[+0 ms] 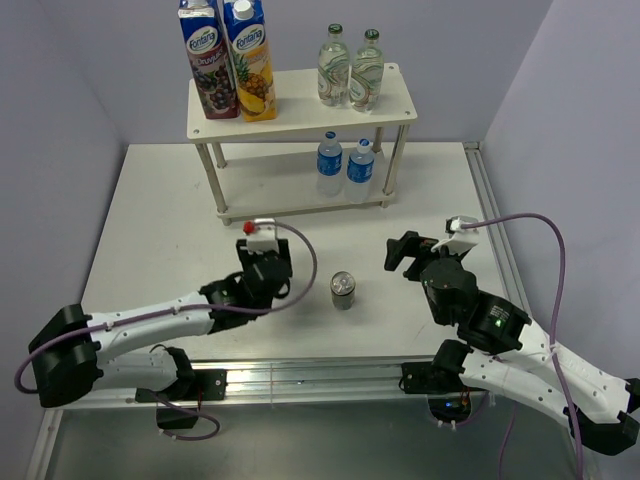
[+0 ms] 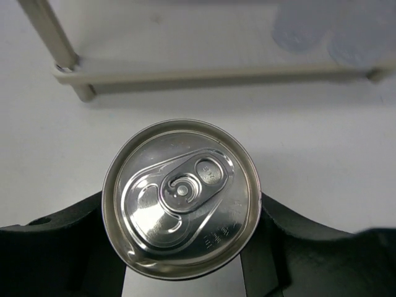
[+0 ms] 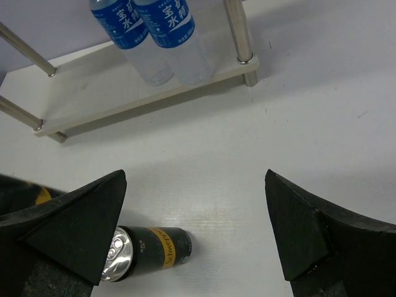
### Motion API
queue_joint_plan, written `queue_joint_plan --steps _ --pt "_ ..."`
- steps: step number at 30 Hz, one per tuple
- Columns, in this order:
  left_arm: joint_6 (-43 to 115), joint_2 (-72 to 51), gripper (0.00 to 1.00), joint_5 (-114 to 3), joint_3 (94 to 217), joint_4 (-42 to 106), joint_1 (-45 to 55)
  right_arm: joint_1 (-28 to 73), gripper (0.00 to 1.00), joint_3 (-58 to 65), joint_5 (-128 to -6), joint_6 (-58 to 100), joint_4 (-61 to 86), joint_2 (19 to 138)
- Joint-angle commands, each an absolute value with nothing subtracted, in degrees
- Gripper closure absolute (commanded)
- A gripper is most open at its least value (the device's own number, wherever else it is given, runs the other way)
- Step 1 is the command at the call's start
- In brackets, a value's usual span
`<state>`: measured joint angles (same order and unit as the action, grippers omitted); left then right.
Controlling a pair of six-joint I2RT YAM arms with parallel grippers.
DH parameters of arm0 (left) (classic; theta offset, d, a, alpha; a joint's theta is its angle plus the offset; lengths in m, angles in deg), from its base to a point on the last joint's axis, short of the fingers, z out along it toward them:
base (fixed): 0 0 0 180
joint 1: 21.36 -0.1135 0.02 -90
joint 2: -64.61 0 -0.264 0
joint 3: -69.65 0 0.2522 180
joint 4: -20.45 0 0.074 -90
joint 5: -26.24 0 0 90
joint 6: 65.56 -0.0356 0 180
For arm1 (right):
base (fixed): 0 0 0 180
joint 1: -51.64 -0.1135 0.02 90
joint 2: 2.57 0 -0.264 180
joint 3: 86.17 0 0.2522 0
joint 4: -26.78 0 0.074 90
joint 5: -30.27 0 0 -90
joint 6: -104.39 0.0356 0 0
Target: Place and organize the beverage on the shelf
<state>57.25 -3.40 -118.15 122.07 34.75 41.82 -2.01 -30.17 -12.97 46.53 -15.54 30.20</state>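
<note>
In the left wrist view a silver-topped can [image 2: 180, 195] sits upright between the black fingers [image 2: 68, 235] of my left gripper [image 2: 185, 238], which is shut on it. Seen from above, the left gripper [image 1: 266, 262] hides that can. A second dark can [image 1: 344, 290] stands on the table between the arms, also visible as the can [image 3: 148, 250] beside my right gripper's left finger. The right gripper [image 1: 405, 250] [image 3: 195, 185] is open and holds nothing. The shelf [image 1: 300, 118] carries two green-capped bottles [image 1: 350, 68] on top and two water bottles [image 1: 344, 163] below.
Two tall juice cartons [image 1: 228, 60] stand at the left of the shelf's top board. The shelf's lower board [image 2: 216, 74] and a leg [image 2: 49, 31] lie just ahead of the held can. Walls close in the table on the left, back and right.
</note>
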Motion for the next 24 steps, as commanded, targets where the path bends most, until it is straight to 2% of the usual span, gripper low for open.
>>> queue_joint_plan --steps 1,9,17,24 --pt "47.65 -1.39 1.00 -114.49 127.09 25.17 34.64 -2.32 0.00 -30.75 -13.32 47.26 -12.21 30.65" --pt "44.04 -9.38 1.00 -102.62 132.10 15.33 16.36 -2.41 0.00 -31.36 -12.80 46.91 -12.12 30.04" --pt "40.78 -19.05 1.00 -98.13 137.99 7.68 8.10 -2.41 0.00 -32.07 -12.01 46.74 -11.95 30.12" --pt "39.20 -25.21 1.00 -98.74 142.56 3.81 5.89 -2.32 0.00 -32.24 -12.01 46.30 -11.33 31.09"
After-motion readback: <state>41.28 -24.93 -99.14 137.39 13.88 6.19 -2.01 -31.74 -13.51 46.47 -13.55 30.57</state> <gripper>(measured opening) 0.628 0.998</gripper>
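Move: The can still pinched upright in the left fingers is bound for the left end of the lower shelf, about 25 cm ahead, 9 to the left and 10 below this hand. The left front post stands some 21 ahead and 13 to the left; the nearer water bottle is about 27 ahead and 14 to the right. The other can stands roughly 4 back, 17 right and 8 below. From the right hand that shelf spot is about 29 ahead, 41 left and 19 below. The can, gripped just under its rim, is swept forward some 19 cm and about 9 cm to the left by the left hand, up to the shelf's left front opening, just right of the front post. The carry first climbs about 4 cm, then sinks slightly and slows; the hand swings some 15 degrees counter-clockwise, fingers keeping their pinch. ##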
